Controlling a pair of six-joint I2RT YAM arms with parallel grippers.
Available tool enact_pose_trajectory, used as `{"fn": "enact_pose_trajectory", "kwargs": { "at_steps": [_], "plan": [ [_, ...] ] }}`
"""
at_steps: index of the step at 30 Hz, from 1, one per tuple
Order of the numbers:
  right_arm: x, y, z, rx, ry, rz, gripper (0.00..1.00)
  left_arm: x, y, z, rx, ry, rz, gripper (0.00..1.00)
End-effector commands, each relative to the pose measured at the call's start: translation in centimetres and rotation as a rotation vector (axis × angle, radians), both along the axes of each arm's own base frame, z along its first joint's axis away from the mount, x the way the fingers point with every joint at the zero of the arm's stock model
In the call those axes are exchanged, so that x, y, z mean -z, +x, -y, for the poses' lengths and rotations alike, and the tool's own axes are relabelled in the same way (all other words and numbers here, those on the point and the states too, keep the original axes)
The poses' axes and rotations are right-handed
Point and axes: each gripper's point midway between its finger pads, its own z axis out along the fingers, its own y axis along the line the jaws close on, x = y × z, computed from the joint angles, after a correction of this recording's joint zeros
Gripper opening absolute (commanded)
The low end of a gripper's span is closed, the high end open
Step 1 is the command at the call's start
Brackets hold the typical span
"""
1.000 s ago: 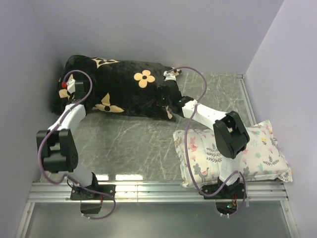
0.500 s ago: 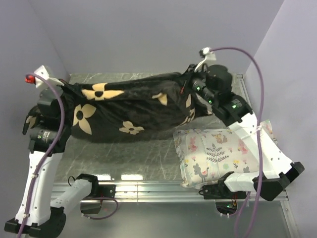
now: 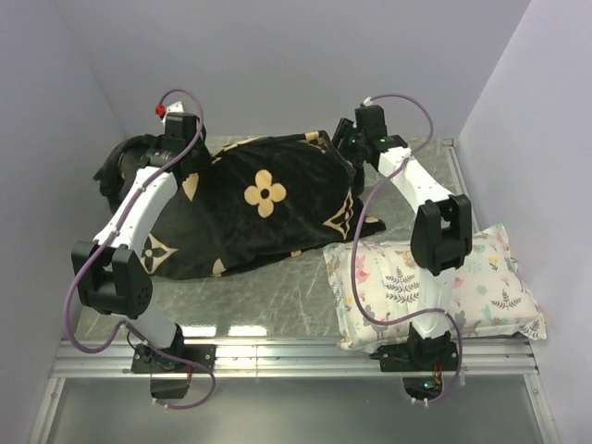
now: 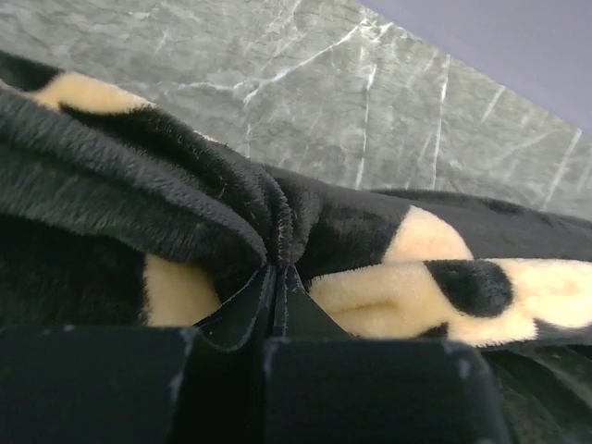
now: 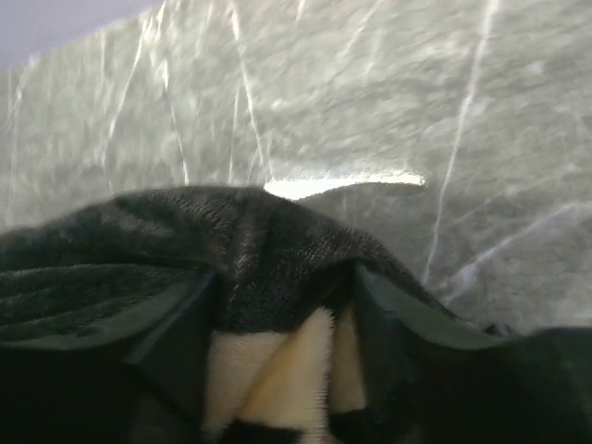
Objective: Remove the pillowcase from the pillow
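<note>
The black plush pillowcase (image 3: 268, 199) with tan flower motifs lies bulging across the back of the table. The plain white pillow is hidden, nothing of it shows. My left gripper (image 3: 185, 153) is at the case's back left edge. In the left wrist view it (image 4: 277, 277) is shut, with a fold of the pillowcase (image 4: 139, 185) pinched between its fingers. My right gripper (image 3: 347, 143) is at the case's back right corner. In the right wrist view it (image 5: 282, 319) is shut on a thick bunch of the pillowcase (image 5: 250, 240), black and tan pile filling the gap between the fingers.
A smaller floral-print pillow (image 3: 435, 282) lies at the front right, under the right arm. The grey marble table (image 3: 277, 287) shows in front of the case. Lilac walls close in the back and both sides. A metal rail (image 3: 296, 356) runs along the near edge.
Half a second ago both arms held the pillowcase lifted and stretched between them. Now both grippers are low at the back of the table and the case rests bunched on the surface.
</note>
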Motion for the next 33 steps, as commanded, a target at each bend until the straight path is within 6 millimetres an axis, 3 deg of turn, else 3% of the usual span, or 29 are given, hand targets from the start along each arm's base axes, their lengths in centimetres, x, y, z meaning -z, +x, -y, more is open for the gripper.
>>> {"fn": "enact_pose_trajectory", "kwargs": {
  "at_steps": [1, 3, 4, 7, 10, 12, 13, 14, 16, 17, 19, 20, 22, 23, 24, 25, 27, 28, 30, 31, 33],
  "plan": [
    [-6.7, -0.8, -0.4, 0.005, 0.040, 0.105, 0.67, -2.4, 0.4, 0.6, 0.024, -0.045, 0.071, 0.01],
    [-10.3, -0.9, -0.5, 0.015, 0.035, 0.175, 0.77, -1.4, 0.8, 0.8, 0.022, -0.053, 0.049, 0.00],
    [-11.3, -0.8, -0.4, 0.027, 0.024, 0.194, 0.77, -1.3, 0.9, 0.9, 0.025, -0.058, 0.046, 0.01],
    [-17.5, -1.9, 0.5, 0.066, 0.020, 0.313, 0.84, -0.5, 1.1, 1.1, 0.018, -0.074, 0.028, 0.01],
    [-21.7, -3.9, 0.7, 0.085, 0.008, 0.415, 0.89, 0.2, 1.1, 1.5, 0.010, -0.115, 0.034, 0.01],
    [-22.6, -5.0, 0.5, 0.071, 0.004, 0.442, 0.89, 1.1, 0.9, 1.5, -0.004, -0.125, 0.016, 0.00],
    [-23.9, -6.5, -0.5, 0.028, 0.011, 0.473, 0.90, 1.1, 0.9, 1.6, -0.004, -0.130, 0.019, 0.01],
    [-22.6, -7.3, -1.2, -0.007, 0.004, 0.456, 0.90, 1.5, 0.7, 1.5, -0.008, -0.133, 0.013, 0.01],
    [-22.5, -8.9, -3.5, -0.093, 0.012, 0.488, 0.91, 1.3, 0.5, 1.6, -0.014, -0.149, 0.025, 0.00],
    [-21.2, -11.0, -5.9, -0.161, 0.006, 0.476, 0.91, 1.5, 0.4, 1.6, -0.016, -0.155, 0.028, 0.00],
    [-20.2, -13.2, -9.1, -0.249, -0.007, 0.501, 0.92, 1.4, 0.4, 1.8, -0.016, -0.174, 0.035, 0.00],
    [-17.7, -15.7, -12.4, -0.331, -0.023, 0.472, 0.92, 1.6, 0.4, 1.9, -0.016, -0.177, 0.030, 0.01],
    [-15.6, -17.3, -15.5, -0.394, -0.047, 0.481, 0.94, 2.0, 0.3, 2.1, -0.013, -0.176, 0.013, 0.00],
    [-13.4, -19.8, -18.2, -0.465, -0.069, 0.461, 0.94, 2.1, 0.3, 2.2, -0.012, -0.175, 0.008, 0.01],
    [-12.6, -20.2, -19.2, -0.468, -0.091, 0.473, 0.94, 2.2, 0.3, 2.2, -0.013, -0.174, 0.005, 0.01],
    [-10.3, -20.9, -20.8, -0.497, -0.122, 0.450, 0.94, 2.2, 0.2, 2.2, -0.010, -0.173, 0.005, 0.01],
    [-8.6, -22.3, -22.8, -0.504, -0.181, 0.462, 0.95, 2.1, -0.1, 2.2, -0.003, -0.171, 0.007, 0.00],
    [-6.4, -22.3, -23.5, -0.503, -0.221, 0.441, 0.97, 2.2, -0.1, 2.2, -0.003, -0.169, 0.006, 0.00],
    [-4.9, -21.8, -24.1, -0.470, -0.257, 0.422, 0.98, 1.9, -0.2, 2.3, 0.008, -0.163, 0.006, 0.00],
    [-3.0, -21.1, -24.3, -0.458, -0.295, 0.396, 0.98, 1.9, -0.4, 2.3, 0.013, -0.162, -0.001, 0.01],
    [-2.2, -20.2, -24.1, -0.420, -0.344, 0.390, 0.97, 1.0, -0.4, 2.5, 0.033, -0.159, 0.012, 0.01]
  ]
}}
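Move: My right hand, already opening on the pillowcase's far right corner, is headed for the black pillow's near edge, about 25 cm back, 27 cm to its left and 8 cm lower. The yellow flower lies some 13 cm back and 20 cm left of that hand; the near corner flap some 20 cm back and 6 cm left. From my left hand, which still grips the case, that near edge is about 23 cm back, 10 cm right and 14 cm lower. I finish opening my right fingers, freeing the far right corner, and lift that hand some 23 cm, then swing it about 25 cm back and as far left over the black pillow, dropping steeply towards its near edge with the wrist turning some 35 degrees counter-clockwise and the fingers wide. My left hand keeps its pinch, easing barely 2 cm forward. ##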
